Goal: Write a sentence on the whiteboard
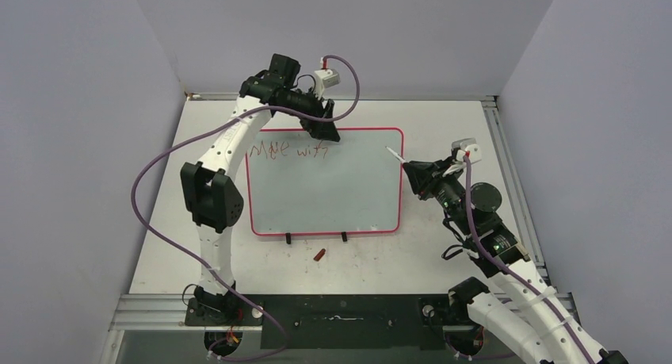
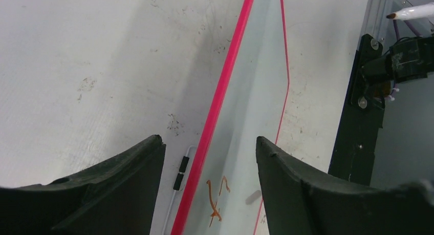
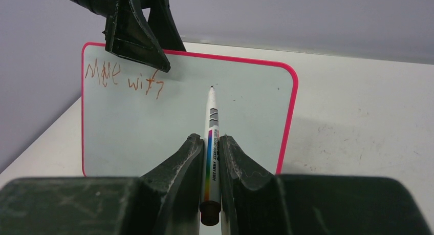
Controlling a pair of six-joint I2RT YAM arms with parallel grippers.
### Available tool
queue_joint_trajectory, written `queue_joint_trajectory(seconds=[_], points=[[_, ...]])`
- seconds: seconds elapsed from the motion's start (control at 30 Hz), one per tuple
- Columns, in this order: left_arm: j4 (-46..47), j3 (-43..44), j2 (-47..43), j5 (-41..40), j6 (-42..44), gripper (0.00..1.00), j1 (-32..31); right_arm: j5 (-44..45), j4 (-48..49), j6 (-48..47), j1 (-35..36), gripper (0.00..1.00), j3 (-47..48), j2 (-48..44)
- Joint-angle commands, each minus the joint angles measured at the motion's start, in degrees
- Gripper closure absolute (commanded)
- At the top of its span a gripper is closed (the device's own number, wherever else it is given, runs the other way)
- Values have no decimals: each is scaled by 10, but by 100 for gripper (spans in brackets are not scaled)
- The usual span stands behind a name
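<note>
The whiteboard (image 1: 325,193) stands mid-table, pink-rimmed; it also shows in the right wrist view (image 3: 240,107) and edge-on in the left wrist view (image 2: 256,91). The sentence (image 1: 287,151) reads "Made with" in red-brown at its top left (image 3: 123,76); its last letters show in the left wrist view (image 2: 217,201). My left gripper (image 1: 321,128) is open, its jaws straddling the board's top rim (image 2: 210,140). My right gripper (image 1: 414,174) is shut on a white marker (image 3: 211,107), tip pointing at the board's upper right part, well right of the writing. I cannot tell if the tip touches.
A small red marker cap (image 1: 319,254) lies on the table in front of the board, near its two black feet (image 1: 289,239). Aluminium rails (image 1: 507,166) run along the table's right side. Grey walls enclose the table on three sides.
</note>
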Motion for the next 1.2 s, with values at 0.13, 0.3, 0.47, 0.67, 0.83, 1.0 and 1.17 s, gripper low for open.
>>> queue_joint_trajectory(seconds=[0.13, 0.3, 0.47, 0.67, 0.83, 1.0, 1.17], points=[[-18, -51, -39, 69, 37, 62, 8, 3, 18, 5, 4, 95, -3, -10], [-2, -96, -73, 98, 43, 74, 17, 3, 16, 7, 6, 95, -6, -12], [37, -157, -117, 112, 41, 87, 17, -3, 18, 8, 10, 95, -9, -10], [127, -264, -197, 100, 18, 99, 17, -5, 43, 10, 39, 95, -19, -6], [210, -342, -261, 67, -28, 100, 16, 36, 118, 9, 106, 95, -50, -5], [310, -445, -322, 38, -74, 100, 11, 100, 213, -1, 170, 95, -72, 29], [334, -470, -336, 31, -87, 100, 11, 136, 279, -33, 238, 95, -69, 89]])
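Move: My left hand's open fingers straddle the whiteboard's top edge, the spot to pinch being about 1 cm back and 2 cm below. The word "with" lies some 4 cm left, 5 cm back and 6 cm lower. From my right hand, holding the marker, the blank spot just after "with" is about 11 cm ahead, 16 cm left and 10 cm below; the pinch spot is roughly 15 cm ahead, 20 cm left and 8 cm below. My left hand dips a little, closes its fingers and pinches the whiteboard's top edge, then draws it back about 6 cm, up some 5 cm and slightly left, wrist tilting upward. My right hand first waits, then, keeping its grip on the marker, swings some 8 cm left and a little back towards the blank area after "with", turning about 10 degrees counter-clockwise. ##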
